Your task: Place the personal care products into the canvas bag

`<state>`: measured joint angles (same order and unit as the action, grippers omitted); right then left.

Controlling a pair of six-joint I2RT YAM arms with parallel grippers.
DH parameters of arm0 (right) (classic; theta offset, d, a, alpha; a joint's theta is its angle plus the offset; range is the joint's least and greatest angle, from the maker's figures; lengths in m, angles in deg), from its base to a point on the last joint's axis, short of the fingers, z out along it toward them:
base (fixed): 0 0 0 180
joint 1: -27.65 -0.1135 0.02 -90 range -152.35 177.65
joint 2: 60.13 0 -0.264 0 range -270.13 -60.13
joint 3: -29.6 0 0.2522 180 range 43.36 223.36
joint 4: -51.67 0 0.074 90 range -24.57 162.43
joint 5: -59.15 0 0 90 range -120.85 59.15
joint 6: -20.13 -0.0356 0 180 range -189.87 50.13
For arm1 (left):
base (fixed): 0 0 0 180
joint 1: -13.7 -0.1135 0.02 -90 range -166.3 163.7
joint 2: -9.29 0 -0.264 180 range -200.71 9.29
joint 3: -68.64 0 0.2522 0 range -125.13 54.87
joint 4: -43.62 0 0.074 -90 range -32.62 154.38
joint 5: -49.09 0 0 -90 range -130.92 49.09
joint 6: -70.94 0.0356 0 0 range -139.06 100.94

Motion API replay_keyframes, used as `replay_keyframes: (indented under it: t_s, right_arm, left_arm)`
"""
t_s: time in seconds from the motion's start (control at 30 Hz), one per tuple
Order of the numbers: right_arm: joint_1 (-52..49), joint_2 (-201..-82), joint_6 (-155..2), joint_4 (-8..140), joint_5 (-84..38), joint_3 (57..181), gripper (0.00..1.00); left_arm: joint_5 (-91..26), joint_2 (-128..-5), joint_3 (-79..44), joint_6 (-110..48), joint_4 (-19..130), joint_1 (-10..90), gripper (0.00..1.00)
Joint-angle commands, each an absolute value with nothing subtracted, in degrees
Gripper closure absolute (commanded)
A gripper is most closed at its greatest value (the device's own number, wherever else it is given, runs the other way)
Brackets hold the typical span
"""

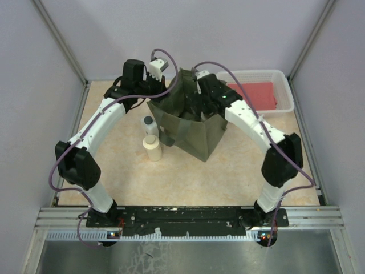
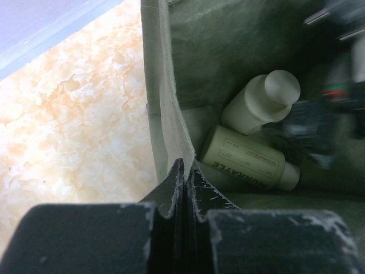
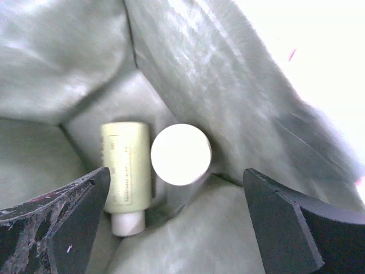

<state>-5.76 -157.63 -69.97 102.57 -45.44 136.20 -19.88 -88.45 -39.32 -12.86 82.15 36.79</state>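
The olive canvas bag [image 1: 197, 134] stands mid-table. My left gripper [image 1: 164, 90] is shut on its left rim [image 2: 165, 97], the fabric pinched between the fingers [image 2: 187, 171]. My right gripper [image 1: 201, 107] reaches down into the bag's mouth and is open [image 3: 174, 174], holding nothing. On the bag's floor lie a pale yellowish bottle [image 3: 125, 168] [image 2: 245, 158] and a white bottle with a wide cream cap [image 3: 181, 154] [image 2: 265, 101]. Outside, left of the bag, stand a white bottle with a grey cap [image 1: 149, 125] and a cream-capped bottle [image 1: 153, 147].
A white mesh basket [image 1: 288, 94] holding a red folded cloth [image 1: 254, 94] sits at the back right, close to the right arm. Walls enclose the table at the back and on both sides.
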Motion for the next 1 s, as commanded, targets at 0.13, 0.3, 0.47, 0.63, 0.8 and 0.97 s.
replay_keyframes:
  t_s: [0.13, 0.3, 0.47, 0.63, 0.8, 0.97]
  right_arm:
    - [-13.0, -134.4, -70.1, 103.8, -45.0, 133.8, 0.01]
    - [-20.7, -125.2, -72.7, 102.5, -46.6, 125.3, 0.01]
    - [-34.0, -120.7, -74.7, 97.2, -54.3, 113.6, 0.01]
    - [-43.1, -122.6, -75.2, 88.4, -58.9, 104.4, 0.01]
    - [-45.0, -129.6, -74.6, 80.8, -57.2, 100.4, 0.01]
    - [-44.7, -140.7, -71.6, 77.8, -53.7, 105.2, 0.01]
  left_arm:
    - [-20.4, -91.1, -43.0, -13.2, 85.0, 36.6, 1.0]
    - [-20.4, -92.0, -44.1, -13.0, 85.6, 36.6, 1.0]
    - [-20.8, -92.5, -44.1, -13.1, 85.4, 36.6, 1.0]
    - [-20.9, -92.2, -43.5, -13.5, 85.2, 36.6, 1.0]
    - [-19.7, -91.6, -42.7, -14.4, 84.5, 36.6, 1.0]
    - [-19.2, -91.5, -42.3, -14.5, 84.6, 36.6, 1.0]
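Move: From the open right hand, the cream bottle still on the table lies about 14 cm back, 21 cm to the left and 14 cm below. The grey-capped bottle stands some 8 cm farther out than it, as far left. The bottle just let go sits in the canvas bag 2 cm ahead of this hand and 13 cm below. From the left hand, the cream bottle is around 17 cm back, 6 cm left and 19 cm below. Up and back in a fast arc, the empty right hand rises some 16 cm out of the bag and over its near side, then drops about 20 cm while swinging left in front of the bag towards the cream bottle. It turns roughly 30 degrees counter-clockwise, fingers staying wide open. The left hand keeps its pinch on the bag's rim. ##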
